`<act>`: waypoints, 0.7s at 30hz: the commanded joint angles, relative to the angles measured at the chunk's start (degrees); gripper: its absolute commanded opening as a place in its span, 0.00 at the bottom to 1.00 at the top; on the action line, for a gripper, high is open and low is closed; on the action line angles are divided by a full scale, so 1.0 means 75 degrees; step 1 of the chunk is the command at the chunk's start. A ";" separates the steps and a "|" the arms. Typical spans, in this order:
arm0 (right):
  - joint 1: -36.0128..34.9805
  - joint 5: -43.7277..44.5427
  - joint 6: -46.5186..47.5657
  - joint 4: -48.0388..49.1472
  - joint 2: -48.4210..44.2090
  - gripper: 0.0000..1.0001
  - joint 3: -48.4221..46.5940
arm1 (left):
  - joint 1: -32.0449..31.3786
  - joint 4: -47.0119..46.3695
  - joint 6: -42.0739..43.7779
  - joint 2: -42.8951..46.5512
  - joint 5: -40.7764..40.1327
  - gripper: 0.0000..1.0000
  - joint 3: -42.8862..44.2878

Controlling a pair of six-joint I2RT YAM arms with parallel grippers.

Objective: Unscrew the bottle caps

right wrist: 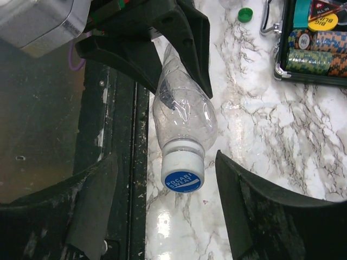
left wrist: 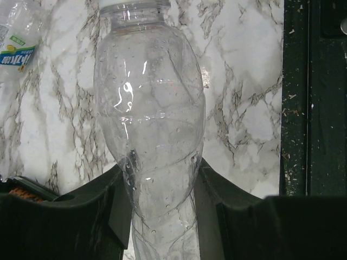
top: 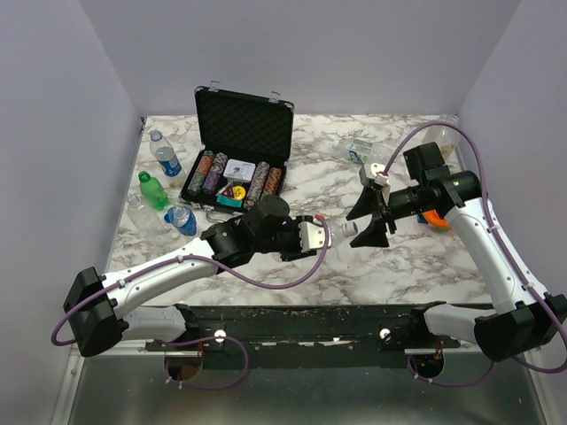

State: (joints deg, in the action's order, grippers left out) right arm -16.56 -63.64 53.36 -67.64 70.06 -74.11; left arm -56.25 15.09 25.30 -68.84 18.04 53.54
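A clear label-less bottle (left wrist: pixel 149 108) lies level above the table, with my left gripper (left wrist: pixel 160 165) shut on its lower body. In the top view that left gripper (top: pixel 317 237) points right, and the bottle's cap (top: pixel 348 228) faces my right gripper (top: pixel 361 221). The cap (right wrist: pixel 183 173) is white with a blue printed top and sits on the bottle's neck (right wrist: pixel 184 108). My right gripper (right wrist: pixel 165 162) stands open, its fingers (right wrist: pixel 255 211) on either side of the cap with a gap on both sides. A loose green cap (right wrist: pixel 245 14) lies on the marble.
An open black chip case (top: pixel 239 142) stands at the back centre. Several bottles (top: pixel 166 158), one of them green (top: pixel 152 190), stand at the left. A crushed bottle (top: pixel 361 150) and a clear one (top: pixel 434 142) lie at the back right. The black base rail (top: pixel 310 323) runs along the near edge.
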 commanded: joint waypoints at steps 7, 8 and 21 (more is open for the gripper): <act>0.0262 0.0035 -0.2635 0.1129 -0.0329 0.96 -0.0479 | -0.0047 -0.0430 0.0084 0.0167 -0.0964 0.00 -0.0154; 0.0320 0.0036 -0.3033 0.1329 -0.0400 0.97 -0.0444 | -0.0059 -0.0477 0.0072 0.0178 -0.1080 0.00 -0.0166; 0.0473 0.2076 -0.9084 0.3967 -0.0647 0.99 0.1185 | -0.0141 -0.1075 0.0037 0.0483 -0.1796 0.00 -0.0435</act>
State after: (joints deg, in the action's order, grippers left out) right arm -13.04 -48.01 -5.52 -41.76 64.31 -67.61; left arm -57.08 9.74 25.50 -66.50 6.94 50.85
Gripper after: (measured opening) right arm 0.996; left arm 0.489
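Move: Just ahead of the right fingertips, the white cap of the held bottle sits about 1 cm forward and 1 cm left of that hand, level with it, between the parted fingers. The bottle's body runs away from it, its middle some 10 cm left and 4 cm lower. The chip case lies roughly 35 cm left, 22 cm forward and 20 cm below. From the left hand, gripping the bottle, the cap is about 13 cm right, 2 cm forward and 5 cm above. Spreading its already parted fingers fully, the right hand arcs forward about 5 cm, rising some 3 cm on the way and then sinking again, while its wrist swings clockwise roughly 35 degrees and tips over around the cap. The left hand keeps its grip on the bottle and carries it some 3 cm forward, turning slightly counter-clockwise. ##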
